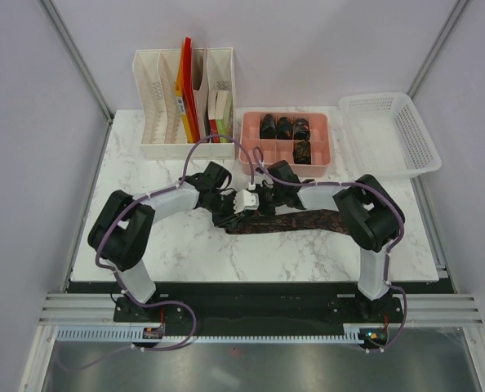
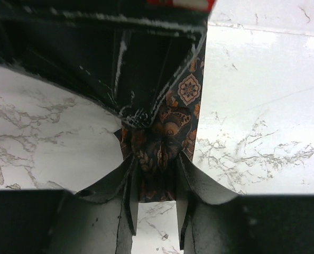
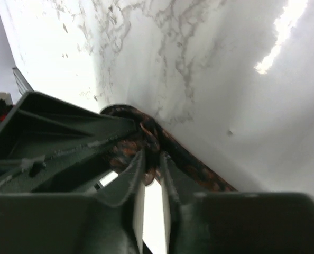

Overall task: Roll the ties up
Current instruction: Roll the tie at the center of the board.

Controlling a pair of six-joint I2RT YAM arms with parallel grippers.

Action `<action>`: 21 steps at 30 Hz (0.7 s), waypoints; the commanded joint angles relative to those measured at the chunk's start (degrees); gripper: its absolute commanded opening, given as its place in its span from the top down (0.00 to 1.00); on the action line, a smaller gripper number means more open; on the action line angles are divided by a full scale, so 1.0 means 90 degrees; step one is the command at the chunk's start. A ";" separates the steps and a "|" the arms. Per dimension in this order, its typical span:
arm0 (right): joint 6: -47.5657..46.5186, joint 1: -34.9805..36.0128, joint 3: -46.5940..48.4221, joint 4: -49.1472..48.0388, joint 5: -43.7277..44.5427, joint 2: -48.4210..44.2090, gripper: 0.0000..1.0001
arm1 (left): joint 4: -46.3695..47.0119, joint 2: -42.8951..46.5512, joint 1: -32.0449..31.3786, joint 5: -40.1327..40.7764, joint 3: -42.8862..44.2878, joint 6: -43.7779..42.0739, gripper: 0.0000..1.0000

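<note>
A long dark tie (image 1: 300,222) with a reddish pattern lies across the middle of the table, and its left end is partly curled. My left gripper (image 1: 226,211) and right gripper (image 1: 255,198) meet at that left end. In the left wrist view the left gripper (image 2: 156,159) is shut on the tie (image 2: 188,90), with the right gripper's black fingers just beyond. In the right wrist view the right gripper (image 3: 153,156) pinches the curled tie end, and the tie's strip (image 3: 199,169) runs off to the lower right. Several rolled ties (image 1: 283,126) sit in a pink tray (image 1: 242,139).
A white file organiser (image 1: 185,102) holding folders stands at the back left. A white plastic basket (image 1: 389,135) sits at the back right, beside the pink tray. Marble tabletop (image 1: 153,163) lies to the left of the arms.
</note>
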State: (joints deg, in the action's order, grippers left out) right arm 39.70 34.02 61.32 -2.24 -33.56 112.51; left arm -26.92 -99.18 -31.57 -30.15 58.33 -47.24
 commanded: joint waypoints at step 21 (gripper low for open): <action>-0.8920 -0.2032 0.0247 0.3351 -0.0696 -0.2892 0.53 | -0.0447 -0.0074 0.0100 -0.0175 0.0014 -0.0893 0.81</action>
State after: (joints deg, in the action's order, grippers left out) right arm -16.16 15.00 62.72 17.43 -39.24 87.96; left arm -27.68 -99.18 -31.27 -31.03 58.30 -51.94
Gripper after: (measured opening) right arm 0.462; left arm 0.349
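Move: The tie's rolled end sits in the left fingers, about 2 cm to the right of that hand point and a centimetre lower. From the right hand it lies some 3 cm left, 2 cm back and a centimetre down. The flat strip runs rightward from the rolled end, its middle about 11 cm right and 1 cm back of the right hand. The pink organizer's middle is roughly 10 cm right and 18 cm ahead of the right hand, slightly above its level. Letting go of the rolled end, the right hand opens further and swings off to the right and up, about 14 cm over and 12 cm high, bearing forward towards the pink organizer before easing back slightly. Its wrist turns some 50 degrees, the fingers swinging forward. The left hand stays put, still pinching the rolled end, its grip effort rising. ##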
